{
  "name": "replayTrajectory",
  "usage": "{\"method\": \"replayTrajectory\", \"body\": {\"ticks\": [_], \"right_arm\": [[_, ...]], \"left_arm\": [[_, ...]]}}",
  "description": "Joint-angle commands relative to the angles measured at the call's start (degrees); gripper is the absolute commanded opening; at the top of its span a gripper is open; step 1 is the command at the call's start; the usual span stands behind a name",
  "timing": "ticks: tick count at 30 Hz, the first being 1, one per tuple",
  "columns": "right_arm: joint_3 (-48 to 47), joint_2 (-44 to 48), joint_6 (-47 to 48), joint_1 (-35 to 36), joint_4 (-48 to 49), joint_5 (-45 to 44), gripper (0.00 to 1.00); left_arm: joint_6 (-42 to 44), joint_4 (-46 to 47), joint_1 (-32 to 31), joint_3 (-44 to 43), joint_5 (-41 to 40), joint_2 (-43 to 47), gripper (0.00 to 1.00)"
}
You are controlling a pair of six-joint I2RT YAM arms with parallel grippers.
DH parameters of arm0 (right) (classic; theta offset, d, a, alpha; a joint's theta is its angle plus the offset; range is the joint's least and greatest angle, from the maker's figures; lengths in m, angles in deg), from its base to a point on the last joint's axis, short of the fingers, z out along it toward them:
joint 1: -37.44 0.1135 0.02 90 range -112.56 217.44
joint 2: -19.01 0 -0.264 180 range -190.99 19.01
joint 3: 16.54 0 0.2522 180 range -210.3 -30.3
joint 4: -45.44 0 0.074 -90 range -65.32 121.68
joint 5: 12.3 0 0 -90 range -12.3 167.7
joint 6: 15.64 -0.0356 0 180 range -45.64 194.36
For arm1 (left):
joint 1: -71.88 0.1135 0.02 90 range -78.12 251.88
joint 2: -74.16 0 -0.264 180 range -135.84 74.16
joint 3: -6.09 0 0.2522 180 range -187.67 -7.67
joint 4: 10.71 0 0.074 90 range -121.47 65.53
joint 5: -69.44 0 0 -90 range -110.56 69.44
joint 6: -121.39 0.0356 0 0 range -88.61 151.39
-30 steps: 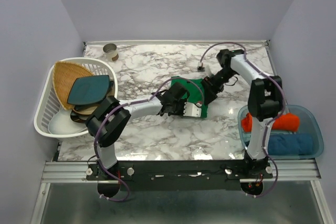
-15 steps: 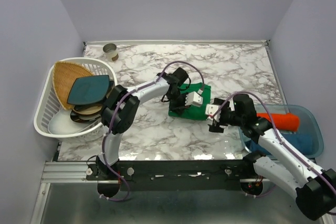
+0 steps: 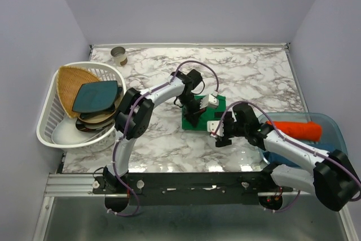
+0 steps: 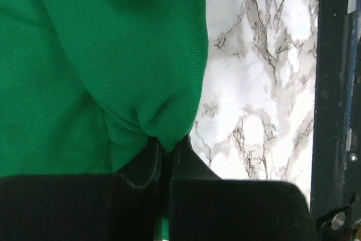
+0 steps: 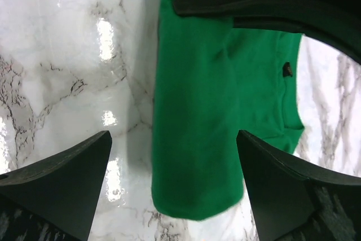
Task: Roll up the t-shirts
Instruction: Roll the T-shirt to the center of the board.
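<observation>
A bright green t-shirt (image 3: 196, 118) lies folded into a narrow bundle mid-table. My left gripper (image 3: 198, 109) is on top of it, and in the left wrist view the gripper (image 4: 166, 153) is shut on a pinch of the green cloth (image 4: 113, 71). My right gripper (image 3: 216, 135) is at the bundle's near right corner. In the right wrist view it (image 5: 175, 196) is wide open, and the end of the green bundle (image 5: 208, 139) lies between its fingers (image 5: 62, 184). An orange-red roll (image 3: 296, 130) lies in the blue bin (image 3: 337, 139). The blue roll is partly hidden.
A white basket (image 3: 48, 122) at the left holds a wicker tray (image 3: 70, 80), a dark teal plate (image 3: 96, 95) and bowls. A small cup (image 3: 118, 56) stands at the back left. The table's front rail (image 3: 197, 182) runs along the near edge.
My right arm swung from the shirt's far right side round to its near right corner, open. My left gripper rose a little, holding cloth.
</observation>
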Motion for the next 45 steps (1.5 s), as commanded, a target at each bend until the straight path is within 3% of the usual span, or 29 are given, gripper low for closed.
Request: {"method": "replayTrajectory", "body": {"ticks": [1, 5, 8, 9, 14, 18, 27, 40, 45], "right_arm": [[-1.4, -4.5, 2.3, 0.8, 1.9, 0.1, 1.0], [-2.6, -7.9, 0.7, 0.9, 3.8, -1.6, 0.98], [-3.6, -9.7, -2.8, 0.9, 5.0, -2.5, 0.82], [-3.8, -9.9, -3.6, 0.8, 5.4, -2.6, 0.72], [-3.9, -11.5, -8.4, 0.5, 6.3, -5.9, 0.5], [-7.1, -14.0, -10.0, -0.5, 0.0, -3.7, 0.21], [-25.9, -26.8, -8.6, -9.1, -27.7, 12.8, 0.16], [-46.5, -48.9, 0.8, -13.4, -53.5, 21.5, 0.14], [-53.7, -54.8, 3.2, -15.8, -61.1, 23.4, 0.14]], "left_arm": [[0.6, -4.7, 0.9, -3.2, 5.3, -1.9, 0.03], [1.6, -6.8, 1.3, -4.6, 6.7, -2.7, 0.04], [2.6, -8.0, 1.6, -4.8, 6.6, -3.1, 0.04], [3.5, -8.4, 1.7, -4.7, 6.8, -3.1, 0.04], [5.1, -10.4, 3.8, -3.9, 8.3, -3.1, 0.06], [4.8, -13.3, 5.9, -5.4, 10.6, -4.3, 0.08], [6.1, -25.8, 10.7, -9.1, 16.4, -9.2, 0.11], [-2.7, -26.2, 16.7, -18.5, 20.0, -17.0, 0.2], [-6.1, -26.2, 17.5, -24.2, 21.5, -18.5, 0.32]]}}
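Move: The right hand, fingers wide open, has the rolled T-shirt's right end roughly 2 cm ahead and 3 cm below it, neither left nor right. The unrolled cloth beyond is centred some 8 cm ahead of that hand, 5 cm left and 4 cm below. The left hand already pinches the roll; from it, that cloth's middle is about 6 cm ahead, 4 cm right and 3 cm lower. The right fingers close on the roll's right end as the hand sinks 2–3 cm, then carry it forward, about 5 cm in all, the wrist turning nearly 50 degrees so the fingertips swing down and back under. The left hand keeps its pinch, waits, then moves some 7 cm forward and slightly left with a smaller turn the same way, its fingers easing partly open near the end. ##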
